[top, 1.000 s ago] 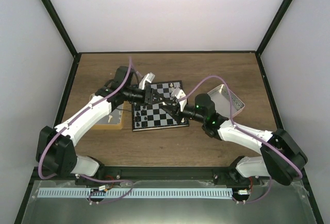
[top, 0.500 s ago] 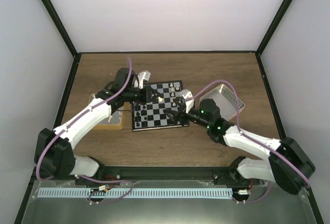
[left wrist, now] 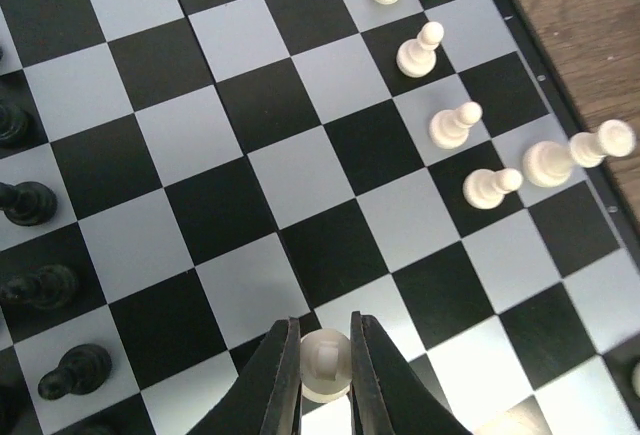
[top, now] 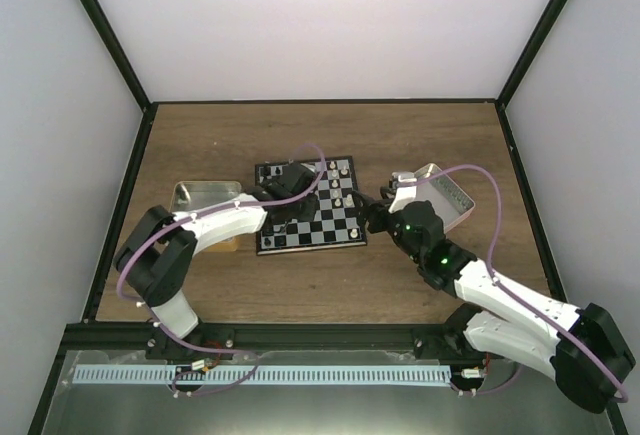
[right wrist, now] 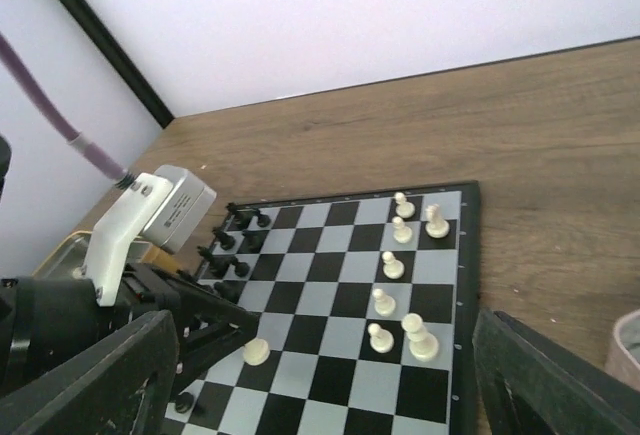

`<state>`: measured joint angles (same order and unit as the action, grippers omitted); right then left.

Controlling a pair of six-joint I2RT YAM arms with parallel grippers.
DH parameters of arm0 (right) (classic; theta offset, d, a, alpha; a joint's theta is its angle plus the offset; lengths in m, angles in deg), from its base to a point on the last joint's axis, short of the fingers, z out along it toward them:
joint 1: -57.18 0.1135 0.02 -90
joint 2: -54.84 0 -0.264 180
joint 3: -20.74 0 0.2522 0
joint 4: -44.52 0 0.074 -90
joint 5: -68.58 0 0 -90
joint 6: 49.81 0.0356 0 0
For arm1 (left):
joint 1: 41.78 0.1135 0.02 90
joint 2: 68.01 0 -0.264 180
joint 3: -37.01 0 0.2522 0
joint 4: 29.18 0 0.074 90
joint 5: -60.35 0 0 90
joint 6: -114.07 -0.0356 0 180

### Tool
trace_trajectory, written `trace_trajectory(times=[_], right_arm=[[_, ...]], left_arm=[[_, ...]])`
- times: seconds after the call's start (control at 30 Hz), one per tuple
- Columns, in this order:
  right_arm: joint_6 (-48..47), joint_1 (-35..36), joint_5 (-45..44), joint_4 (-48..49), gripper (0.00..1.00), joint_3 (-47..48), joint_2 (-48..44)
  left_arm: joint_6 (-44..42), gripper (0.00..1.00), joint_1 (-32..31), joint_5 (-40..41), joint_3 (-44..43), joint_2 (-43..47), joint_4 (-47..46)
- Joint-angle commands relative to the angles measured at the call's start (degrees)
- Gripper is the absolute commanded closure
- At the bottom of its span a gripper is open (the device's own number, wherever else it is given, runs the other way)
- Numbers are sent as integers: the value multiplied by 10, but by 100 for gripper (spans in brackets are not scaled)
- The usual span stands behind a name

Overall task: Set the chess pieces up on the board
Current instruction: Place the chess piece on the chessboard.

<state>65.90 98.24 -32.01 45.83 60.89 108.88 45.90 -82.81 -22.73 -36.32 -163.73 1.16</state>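
Note:
The board [top: 330, 217] lies mid-table with cream chess pieces [top: 343, 195] along its right side and black ones [top: 268, 227] along its left. My left gripper [top: 287, 220] hangs over the middle of the board, shut on a cream piece [left wrist: 326, 365] seen from above between the fingers [left wrist: 283, 380]. That same cream piece [right wrist: 257, 352] also shows in the right wrist view, just above the board [right wrist: 330, 295]. My right gripper [top: 372, 207] sits off the board's right edge, open with nothing between its fingers [right wrist: 90, 375]. More cream pieces [left wrist: 455, 125] and black ones [left wrist: 28, 202] stand below.
A shiny metal tray [top: 205, 195] sits left of the board, over a tan block [top: 225, 242]. A second tray [top: 450, 195] lies to the right behind my right arm. Black frame posts border the table.
Both grippers were close together over the board. The right one has opened and drawn back to the right. The left has closed on the cream piece and moved toward the board's front left.

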Motion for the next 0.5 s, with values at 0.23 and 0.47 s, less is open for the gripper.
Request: trace_trajectory(times=[0.23, 0.47], right_arm=[[37, -1, -60, -50, 17, 22, 16], [43, -1, -60, -56, 16, 26, 27]], left_arm=[[-17, 59, -16, 44, -5, -17, -19], [12, 57, -7, 22, -79, -58, 110]])
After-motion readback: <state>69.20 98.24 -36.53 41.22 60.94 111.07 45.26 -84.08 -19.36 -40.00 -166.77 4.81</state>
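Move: The left hand holds a white pawn just over the middle of the chessboard; its spot lies straight below, about 2 cm down. The nearest standing white pawn is some 7 cm right and 1 cm ahead of that hand, with a tall white piece about 10 cm right and 2 cm ahead; a black pawn stands about 7 cm left and 1 cm ahead. From the right hand the spot lies roughly 11 cm left, 5 cm ahead and 15 cm below. Left lowers its white pawn about 1 cm onto the chessboard and spreads its fingers; open right sinks 3 cm. ##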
